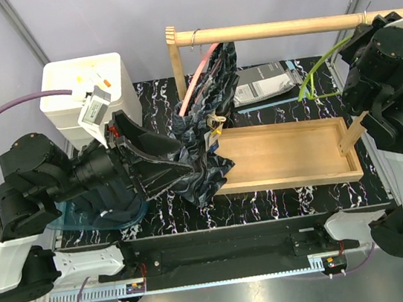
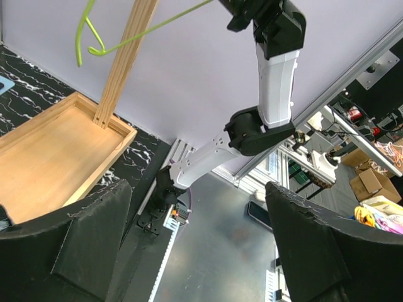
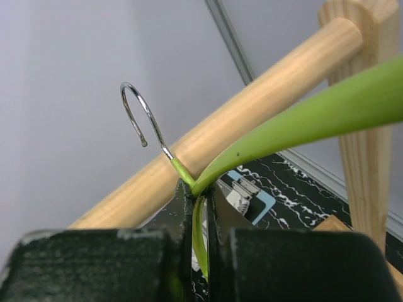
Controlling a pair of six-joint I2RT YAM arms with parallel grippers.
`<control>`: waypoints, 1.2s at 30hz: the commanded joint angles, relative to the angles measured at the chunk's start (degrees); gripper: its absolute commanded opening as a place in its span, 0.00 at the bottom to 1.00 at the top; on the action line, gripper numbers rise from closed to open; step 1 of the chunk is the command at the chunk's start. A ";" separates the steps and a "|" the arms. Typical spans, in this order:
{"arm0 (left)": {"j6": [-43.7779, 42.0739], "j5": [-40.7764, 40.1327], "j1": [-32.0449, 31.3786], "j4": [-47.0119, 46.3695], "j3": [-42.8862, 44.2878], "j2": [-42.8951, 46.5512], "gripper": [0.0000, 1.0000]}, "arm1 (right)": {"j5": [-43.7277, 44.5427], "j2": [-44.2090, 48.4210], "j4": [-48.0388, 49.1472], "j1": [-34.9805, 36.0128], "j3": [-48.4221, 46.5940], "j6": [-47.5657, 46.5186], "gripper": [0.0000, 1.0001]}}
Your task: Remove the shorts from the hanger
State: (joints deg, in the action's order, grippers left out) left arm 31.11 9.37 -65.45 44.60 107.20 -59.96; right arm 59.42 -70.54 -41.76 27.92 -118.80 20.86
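Dark marbled shorts [image 1: 208,116] hang from a pink hanger [image 1: 199,67] on the wooden rod [image 1: 282,28], their lower folds hanging above the table. My left gripper [image 1: 182,163] [image 2: 198,245] is open, its wide black fingers [image 2: 82,242] level with that cloth and nothing between them. A second heap of plain dark cloth [image 1: 112,212] lies under my left arm. My right gripper [image 3: 200,201] [image 1: 356,35] is shut on a bare green hanger [image 3: 302,119] [image 1: 317,68] beside the rod's right end, with the metal hook [image 3: 141,116] free of the rod.
A shallow wooden tray [image 1: 288,180] lies mid-table under the rod. A white bin [image 1: 84,88] stands at the back left, and a grey packet [image 1: 263,82] lies behind the tray. The rack's posts [image 1: 174,61] rise at both ends. A blue disc [image 1: 66,215] pokes out under the dark cloth.
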 commanded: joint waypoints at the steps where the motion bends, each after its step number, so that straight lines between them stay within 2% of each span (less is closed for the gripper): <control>1: 0.53 -1.37 -0.12 -0.04 -0.50 0.55 0.91 | 2.46 3.30 1.86 -2.26 5.68 1.20 0.00; 11: 0.97 -2.42 -0.12 0.05 -0.15 0.20 0.91 | -1.32 12.35 2.03 -3.05 18.42 3.57 0.02; 12: 0.97 -3.03 -0.12 0.22 0.11 0.02 0.91 | -3.06 12.88 1.86 -3.05 18.87 4.53 0.14; 15: 1.40 -6.72 -0.12 1.62 0.90 0.20 0.91 | -5.88 14.82 -1.64 -3.05 18.96 9.27 0.34; 16: 1.41 -7.69 -0.12 2.07 1.17 0.20 0.91 | -6.50 15.17 -2.97 -3.05 18.61 10.24 0.45; 19: 1.23 -12.43 -0.12 3.83 1.87 0.29 0.92 | -10.01 15.79 -8.24 -3.05 16.50 13.41 0.58; 28: -2.10 -22.45 -0.12 7.96 3.98 -0.06 0.93 | -26.27 15.61 -24.41 -3.05 9.21 25.18 0.71; 31: -3.86 -24.65 -0.12 9.89 6.69 -1.82 0.94 | -33.30 16.05 -28.46 -3.05 9.12 26.86 0.79; 32: -4.22 -25.09 -0.12 11.46 7.93 -3.30 0.94 | -37.58 16.23 -29.25 -3.05 9.29 26.78 0.85; 36: -5.10 -26.06 -0.03 13.93 10.58 -5.95 0.95 | -50.17 16.58 -28.73 -3.05 9.20 23.70 0.97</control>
State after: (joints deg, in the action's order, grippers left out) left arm 28.56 -12.97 -65.45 56.75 115.09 -63.51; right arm 24.34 -54.13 -68.12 25.10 -108.73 44.86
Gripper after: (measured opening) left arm 0.947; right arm 0.940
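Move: The green hanger is already pinched at its neck in the right hand; the rod it is taken to runs about 3 cm ahead, level with the hand. The rack's right post stands 3 cm ahead and some 10 cm to the right, reaching down below. The patterned shorts hang roughly 30 cm left of the right hand, 8 cm back and 18 cm below. From the left hand, those shorts are about 10 cm ahead, 8 cm right and 15 cm below; the rack's left post is some 18 cm ahead. The empty green hanger is lowered and drawn back by its neck, about 5 cm down and slightly rightward, to bring its hook onto the rod. There the right fingers open wide and let go; the hand backs off, swinging left and down while turning some 25 degrees counter-clockwise. The empty, open left hand eases about 6 cm forward beside the patterned shorts, also turning counter-clockwise. ##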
